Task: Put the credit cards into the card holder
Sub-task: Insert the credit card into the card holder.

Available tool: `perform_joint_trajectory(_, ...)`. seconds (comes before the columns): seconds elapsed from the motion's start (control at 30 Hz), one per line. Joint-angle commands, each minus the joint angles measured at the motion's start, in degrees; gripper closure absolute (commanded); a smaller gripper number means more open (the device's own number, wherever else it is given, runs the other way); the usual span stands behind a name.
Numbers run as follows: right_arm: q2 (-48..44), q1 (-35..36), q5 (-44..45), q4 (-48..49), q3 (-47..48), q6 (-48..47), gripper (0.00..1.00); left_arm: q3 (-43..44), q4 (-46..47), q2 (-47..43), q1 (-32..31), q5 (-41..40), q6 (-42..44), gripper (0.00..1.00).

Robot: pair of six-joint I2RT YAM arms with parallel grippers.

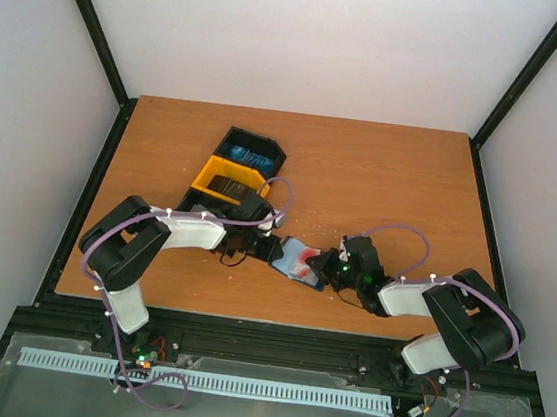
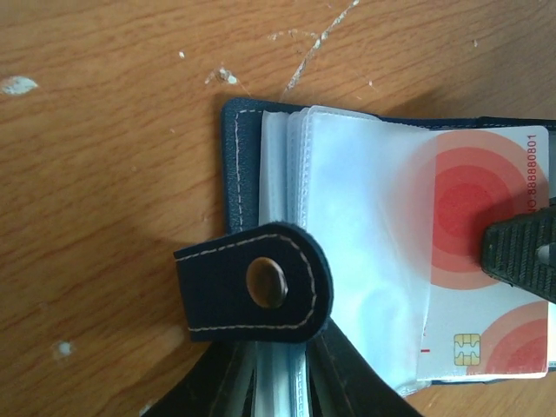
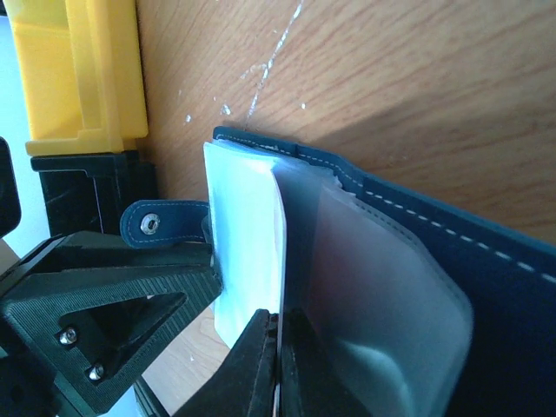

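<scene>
The card holder (image 1: 298,254) lies open on the table between my two grippers. Its navy cover (image 2: 236,165), snap strap (image 2: 256,282) and clear sleeves (image 2: 356,243) fill the left wrist view. My left gripper (image 2: 278,369) is closed from below on a bunch of those sleeves. A white credit card with red circles (image 2: 473,287) sits partly inside a sleeve. My right gripper (image 3: 278,339) is shut on that card's near edge, seen edge-on. One of the right gripper's fingers (image 2: 521,252) rests on the card's face.
A black-and-yellow bin tray (image 1: 200,175) stands behind the left arm, with blue cards (image 1: 247,155) and a dark card (image 1: 226,184) in it. Its yellow wall (image 3: 82,78) is close to the holder's far-left side. The left gripper's body (image 3: 87,295) sits right beside the sleeves.
</scene>
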Motion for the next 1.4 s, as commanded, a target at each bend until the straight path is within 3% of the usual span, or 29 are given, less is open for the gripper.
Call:
perform_joint_trajectory(0.0, 1.2, -0.32, 2.98, 2.25, -0.4, -0.05, 0.97, 0.38, -1.85, 3.34, -0.86, -1.04, 0.46, 0.82)
perform_joint_trajectory(0.17, 0.92, -0.32, 3.22, 1.59, -0.28, -0.48, 0.95, 0.56, -1.85, 3.31, -0.85, -1.05, 0.55, 0.83)
perform_joint_trajectory(0.33, 0.14, -0.26, 2.2, 0.49, -0.8, -0.16, 0.75, 0.64, -3.68, 3.31, -0.85, -1.4, 0.47, 0.83)
perform_joint_trajectory(0.5, -5.18, -0.23, 5.13, -12.35, 2.11, -3.04, 0.64, 0.67, -3.78, 3.24, -0.86, -1.76, 0.36, 0.83)
perform_joint_trajectory(0.67, -7.12, 0.44, 7.07, -26.5, 7.74, -5.28, 0.45, 0.94, -3.88, 3.14, -0.79, -1.39, 0.5, 0.82)
perform_joint_trajectory(1.03, -0.85, 5.64, 4.68, -30.39, 15.16, -5.05, 0.46, 0.52, -2.73, 3.07, -0.86, 1.46, 1.07, 0.82)
perform_joint_trajectory(1.37, 4.22, 6.01, 3.85, -28.66, 20.04, -6.97, 0.46, -0.69, -0.5, 1.84, -0.85, 2.95, 1.41, 0.82)
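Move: The clear pocket that the red-and-white credit card is going into has its middle about 5 cm to the right gripper's left, 1 cm ahead and 1 cm lower. The card, already part-way in and pinched near its outer edge, is centred about 1 cm left of that gripper. The yellow box stands some 18 cm left and 15 cm ahead of it. From the left gripper, the pocket's middle is about 4 cm right and 2 cm ahead, roughly level in height. Keep the left gripper still, pinching the holder's left side. Release the card by opening the right gripper to about half, ease it roughly 1 cm right and then 1 cm up, then bring it down and sweep about 4 cm left, tipping its fingers some 15 degrees steeper and pushing with one fingertip on the card's outer edge, deeper into the pocket. ##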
